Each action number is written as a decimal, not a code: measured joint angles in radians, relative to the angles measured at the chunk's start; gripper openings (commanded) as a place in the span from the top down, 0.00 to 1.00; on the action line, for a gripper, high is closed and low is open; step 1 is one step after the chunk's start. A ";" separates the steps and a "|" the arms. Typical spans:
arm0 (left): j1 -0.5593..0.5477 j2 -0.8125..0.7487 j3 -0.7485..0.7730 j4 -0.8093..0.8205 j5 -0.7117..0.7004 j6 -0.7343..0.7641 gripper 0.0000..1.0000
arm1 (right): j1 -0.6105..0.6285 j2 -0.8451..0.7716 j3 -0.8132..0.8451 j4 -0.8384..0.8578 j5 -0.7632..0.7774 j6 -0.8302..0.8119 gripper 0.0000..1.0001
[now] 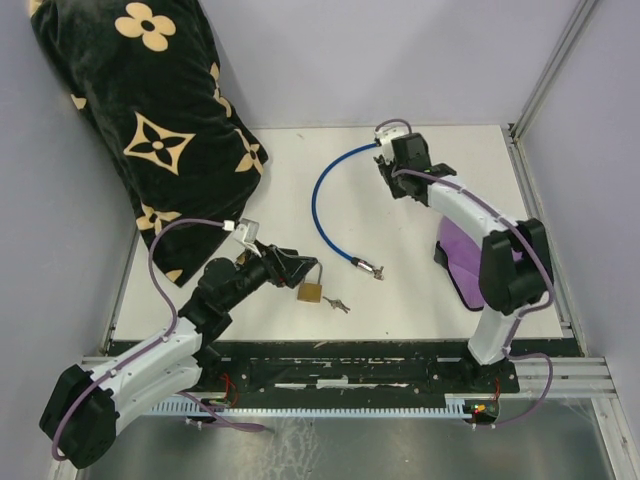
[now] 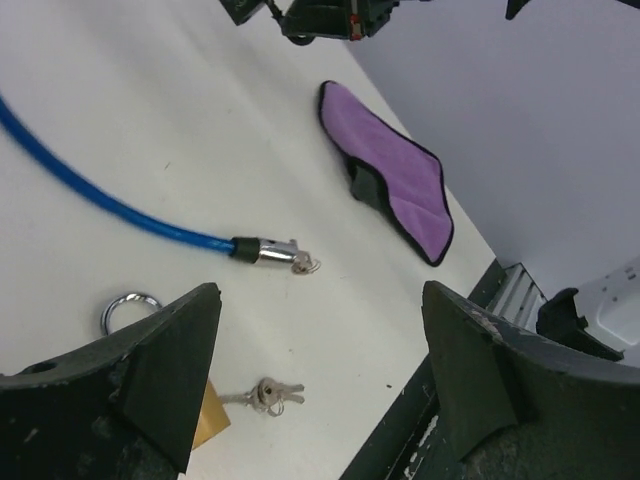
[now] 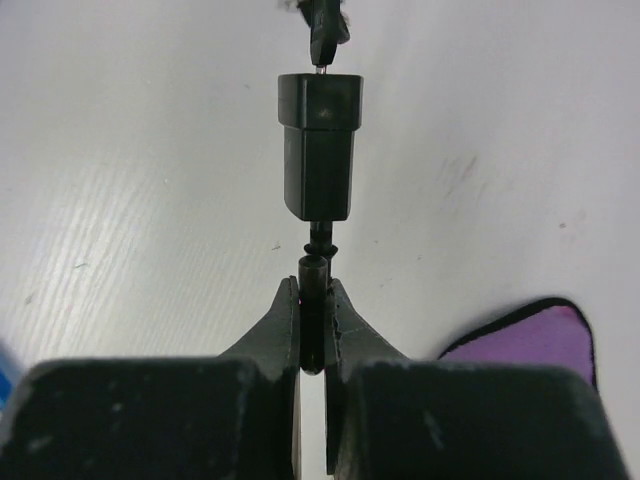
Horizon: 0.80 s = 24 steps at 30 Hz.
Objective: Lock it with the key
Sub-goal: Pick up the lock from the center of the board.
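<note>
A blue cable curves across the white table. Its metal lock head lies mid-table with a small key in it, seen too in the left wrist view as the lock head. A brass padlock and a bunch of keys lie near the front edge. My left gripper hovers open over the padlock, with the keys lying between and below its fingers. My right gripper is shut on the thin black pin at the cable's far end, behind a black end block.
A black cushion with tan flowers leans in the back left corner. A purple cloth lies at the right, under the right arm. The black front rail and metal frame posts bound the table.
</note>
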<state>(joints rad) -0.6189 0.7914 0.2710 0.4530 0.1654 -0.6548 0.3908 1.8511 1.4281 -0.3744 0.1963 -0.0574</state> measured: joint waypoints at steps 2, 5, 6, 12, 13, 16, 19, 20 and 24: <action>-0.015 0.003 0.000 0.069 0.031 0.059 0.13 | -0.018 -0.077 0.000 -0.018 -0.055 -0.027 0.99; -0.083 0.013 0.005 0.152 0.060 0.183 0.12 | -0.037 -0.196 -0.002 -0.052 -0.154 -0.074 0.98; -0.118 0.018 0.009 0.176 0.066 0.236 0.12 | -0.042 -0.233 -0.002 -0.069 -0.200 -0.093 0.98; -0.258 0.036 0.037 0.256 0.093 0.587 0.11 | -0.057 -0.387 -0.010 -0.198 -0.515 -0.195 0.98; -0.263 0.037 0.039 0.261 0.100 0.650 0.11 | -0.060 -0.405 -0.014 -0.222 -0.576 -0.211 0.98; -0.269 0.037 0.045 0.253 0.103 0.823 0.11 | -0.060 -0.434 -0.023 -0.301 -0.739 -0.254 0.98; -0.269 0.037 0.064 0.224 0.100 0.960 0.11 | -0.060 -0.433 -0.023 -0.377 -0.862 -0.290 0.98; -0.270 0.036 0.072 0.216 0.098 1.004 0.11 | -0.060 -0.433 -0.023 -0.406 -0.899 -0.303 0.98; -0.296 0.023 0.096 0.167 0.080 1.205 0.10 | -0.060 -0.432 -0.022 -0.503 -1.006 -0.356 0.98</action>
<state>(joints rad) -0.9146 0.8146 0.3672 0.6201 0.2459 0.5503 0.3309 1.4189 1.4059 -0.8772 -0.8097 -0.4129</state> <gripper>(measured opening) 0.892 0.078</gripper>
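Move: The black lock, keys in it, already hangs by its shackle from the right fingers, its body about 4 cm ahead and 4 cm below them; from the left hand it lies some 27 cm ahead, 24 cm right and 10 cm lower. The open left gripper, where it is headed, is about 23 cm back, 23 cm left and 6 cm above the right hand. Some 17 cm below the left hand lie the brass padlock, 7 cm ahead and 2 cm right, its keys, 3 cm ahead and 7 cm right, and the blue cable's metal end, 11 cm ahead and 14 cm right. The black lock, still pinched by its shackle, is swung by the right hand first steeply up, then mostly back and somewhat left towards the left gripper, roughly 19 cm back in all, turning some 50 degrees counter-clockwise as its left side rises. The left hand, fingers staying wide open, draws back and right while rising about 8 cm and tips strongly upward. ##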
